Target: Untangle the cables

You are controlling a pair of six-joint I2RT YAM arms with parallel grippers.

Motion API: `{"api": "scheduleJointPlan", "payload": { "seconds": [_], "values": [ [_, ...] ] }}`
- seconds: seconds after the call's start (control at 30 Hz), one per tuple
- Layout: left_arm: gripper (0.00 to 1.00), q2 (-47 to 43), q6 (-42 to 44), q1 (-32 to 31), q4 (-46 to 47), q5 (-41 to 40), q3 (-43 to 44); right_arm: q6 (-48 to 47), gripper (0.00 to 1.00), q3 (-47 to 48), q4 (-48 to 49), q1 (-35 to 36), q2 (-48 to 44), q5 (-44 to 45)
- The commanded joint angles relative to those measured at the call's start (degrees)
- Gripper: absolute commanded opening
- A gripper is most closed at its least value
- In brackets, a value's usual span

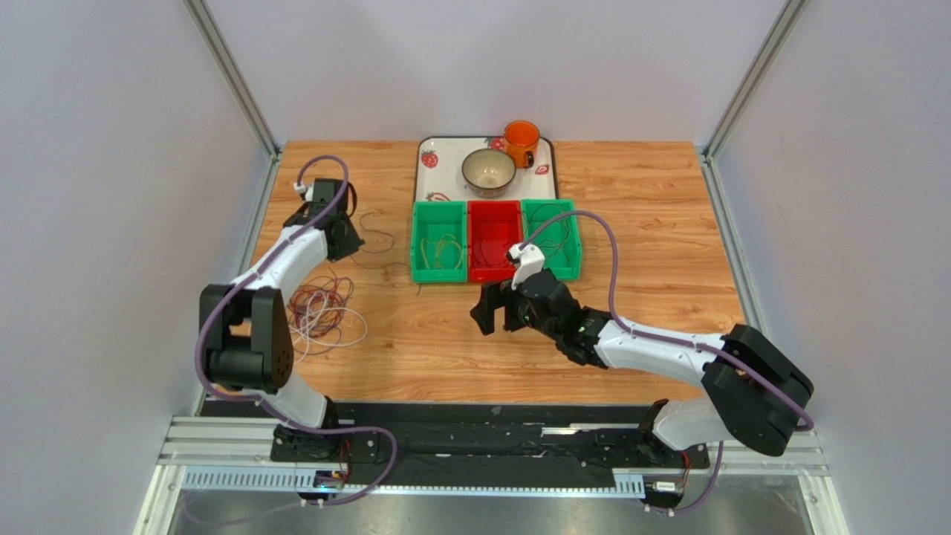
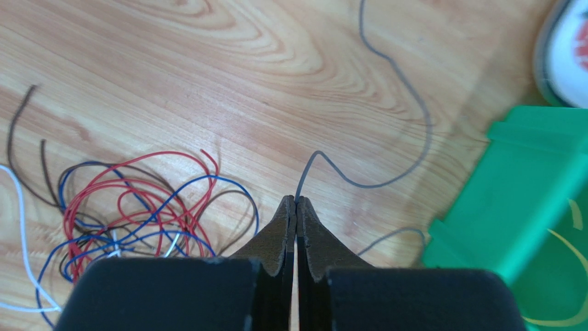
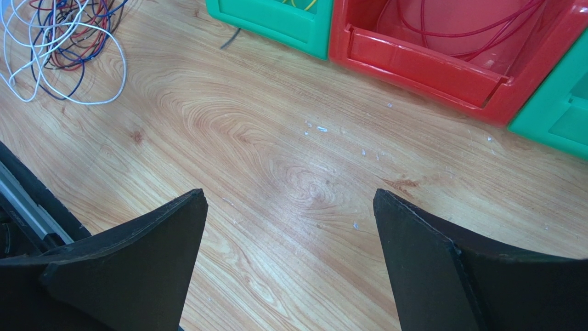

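The cables (image 1: pixel 322 307) lie in a tangled bundle of red, blue, brown and white loops on the wooden table, left of centre. The left wrist view shows this bundle (image 2: pixel 138 207) to the left of my fingers. My left gripper (image 2: pixel 296 200) is shut on the end of a thin grey cable (image 2: pixel 407 89), which curves away across the wood towards the green bin. From above, the left gripper (image 1: pixel 335 229) sits behind the bundle. My right gripper (image 3: pixel 290 196) hangs open over bare wood with nothing between its fingers; from above the right gripper (image 1: pixel 499 312) is in front of the bins.
Three bins stand in a row: green bin (image 1: pixel 441 240) with yellow wire, red bin (image 1: pixel 493 240) with red wire (image 3: pixel 469 31), another green bin (image 1: pixel 555 240). Behind them a tray (image 1: pixel 430 151) carries a bowl (image 1: pixel 488 171) and an orange cup (image 1: pixel 520 139).
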Motion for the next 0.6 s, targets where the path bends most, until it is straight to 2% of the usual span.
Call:
{"api": "scheduleJointPlan", "payload": {
  "seconds": [0.0, 0.2, 0.33, 0.57],
  "values": [
    [0.0, -8.58, 0.91, -1.15, -2.82, 0.53, 2.67, -0.84, 0.96, 2.33, 1.7, 0.13, 0.18, 0.51],
    [0.0, -11.5, 3.9, -3.35, -10.29, 0.88, 10.75, -0.67, 0.96, 2.42, 1.61, 0.13, 0.18, 0.77],
    [0.0, -10.62, 4.96, -5.28, -18.89, 0.88, 20.05, -0.67, 0.96, 2.33, 1.61, 0.13, 0.18, 0.86],
    [0.0, -13.69, 3.47, -10.03, -23.48, 4.66, 27.89, -0.49, 0.96, 2.16, 1.61, 0.13, -0.08, 1.03]
  ]
}}
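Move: The closed left fingers already hold the grey cable, about 5 cm above the table. The left green box lies some 15 cm to their right and 3 cm ahead, its middle slightly lower than the fingers. The red box is beyond it, about 26 cm right and 3 cm ahead; the remaining tangle lies roughly 12 cm back and 6 cm left. From the idle right hand, that green box is about 17 cm ahead and 10 cm left. Keeping the grey cable pinched in its shut fingertips, the left hand hoists it fast and nearly straight up, about 18 cm. It veers right as it climbs, ending some 6 cm over and closing the sideways gap to the left green box, while the wrist tips the fingers outward and turns clockwise, each by about 15 degrees. ##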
